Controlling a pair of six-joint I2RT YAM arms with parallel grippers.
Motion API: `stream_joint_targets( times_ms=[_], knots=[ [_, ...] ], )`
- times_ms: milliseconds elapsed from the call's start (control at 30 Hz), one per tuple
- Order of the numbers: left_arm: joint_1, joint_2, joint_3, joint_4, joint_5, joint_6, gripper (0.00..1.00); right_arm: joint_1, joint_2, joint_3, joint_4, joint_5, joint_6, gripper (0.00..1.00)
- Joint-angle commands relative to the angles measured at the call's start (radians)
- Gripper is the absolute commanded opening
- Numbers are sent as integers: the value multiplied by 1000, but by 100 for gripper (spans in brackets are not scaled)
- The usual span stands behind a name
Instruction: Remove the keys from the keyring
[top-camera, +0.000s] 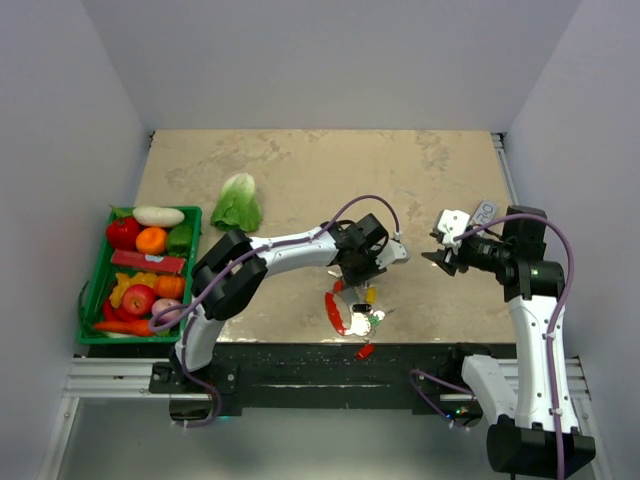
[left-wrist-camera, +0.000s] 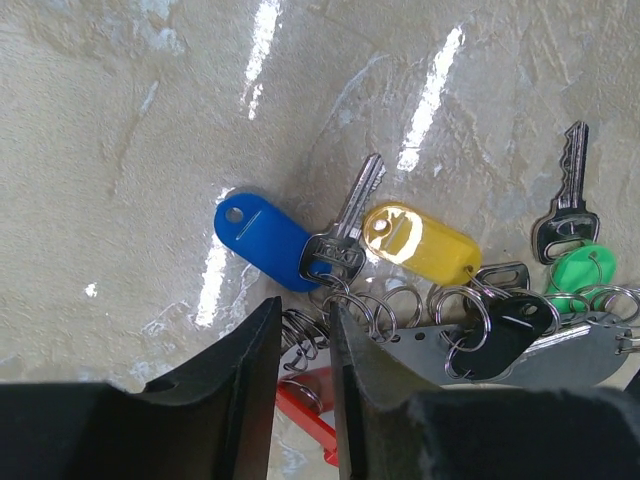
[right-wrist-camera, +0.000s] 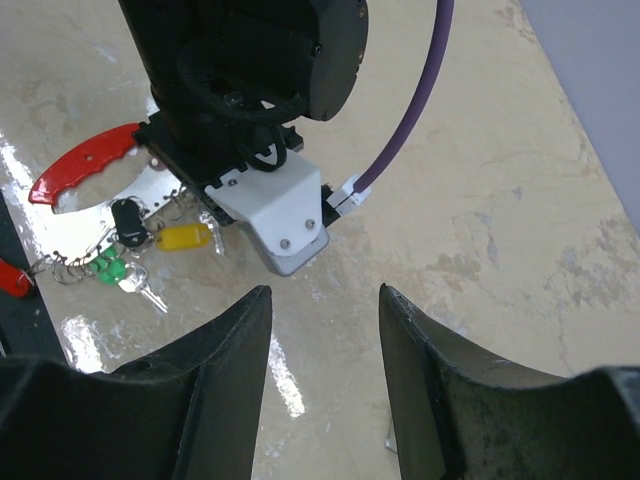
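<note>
The keys lie in a bunch near the table's front edge (top-camera: 358, 318). A blue tag (left-wrist-camera: 258, 240), a yellow tag (left-wrist-camera: 420, 243), a green tag (left-wrist-camera: 580, 272) and a black tag (left-wrist-camera: 500, 335) hang on linked silvery rings. The keyring's ring links (left-wrist-camera: 300, 335) sit between the fingers of my left gripper (left-wrist-camera: 303, 315), touching both, with the red fob (left-wrist-camera: 310, 405) below them. That gripper (top-camera: 352, 287) reaches down onto the bunch. My right gripper (right-wrist-camera: 322, 292) hovers open and empty to the right (top-camera: 440, 258), facing the left wrist. A flat metal plate (left-wrist-camera: 560, 355) lies among the rings.
A green crate (top-camera: 120, 339) full of toy fruit and vegetables stands at the left edge. A lettuce (top-camera: 237, 203) lies beside it. A small red piece (top-camera: 366, 351) rests at the table's front lip. A grey tag (top-camera: 484, 211) sits near the right arm.
</note>
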Motion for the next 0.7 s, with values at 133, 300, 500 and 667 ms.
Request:
stream_joint_targets(
  times_ms=[133,300,500,667],
  knots=[
    [-2,-5,-3,16,-26,13,23,-4,-17,7,-17,-13,2,50],
    [-2,-8,-4,14,-20,11,24,-5,-19,5,-23,-12,-4,50],
    [-2,-12,-3,19,-31,10,19,-4,-22,4,-22,-12,-4,49],
    [-2,-27,-3,23,-46,5,7,-5,-25,1,-23,-15,-4,49]
  ],
)
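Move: The bunch of small rings at the forward end of the keyring's grey plate lies right between the left fingertips, about 1 cm below the hand point. The blue tag is roughly 2 cm ahead of the hand and 3 cm to its right; the yellow tag some 3 cm back and 3 cm right; the black fob about 6 cm back and 1 cm right; the red handle 6 cm back and 5 cm left. From the right hand the rings lie about 18 cm left, 2 cm ahead and 23 cm below. The left hand, already down at the table among the rings, stays in place, creeping less than half a centimetre, and keeps its wrist steeply down with hardly any turn while its fingers close from about a third open to nearly shut. The closing goes in two steps, with a short hold near a quarter open before the final squeeze, and brings the tips together on the small rings by the plate's forward end, beside the blue tag and its key. ##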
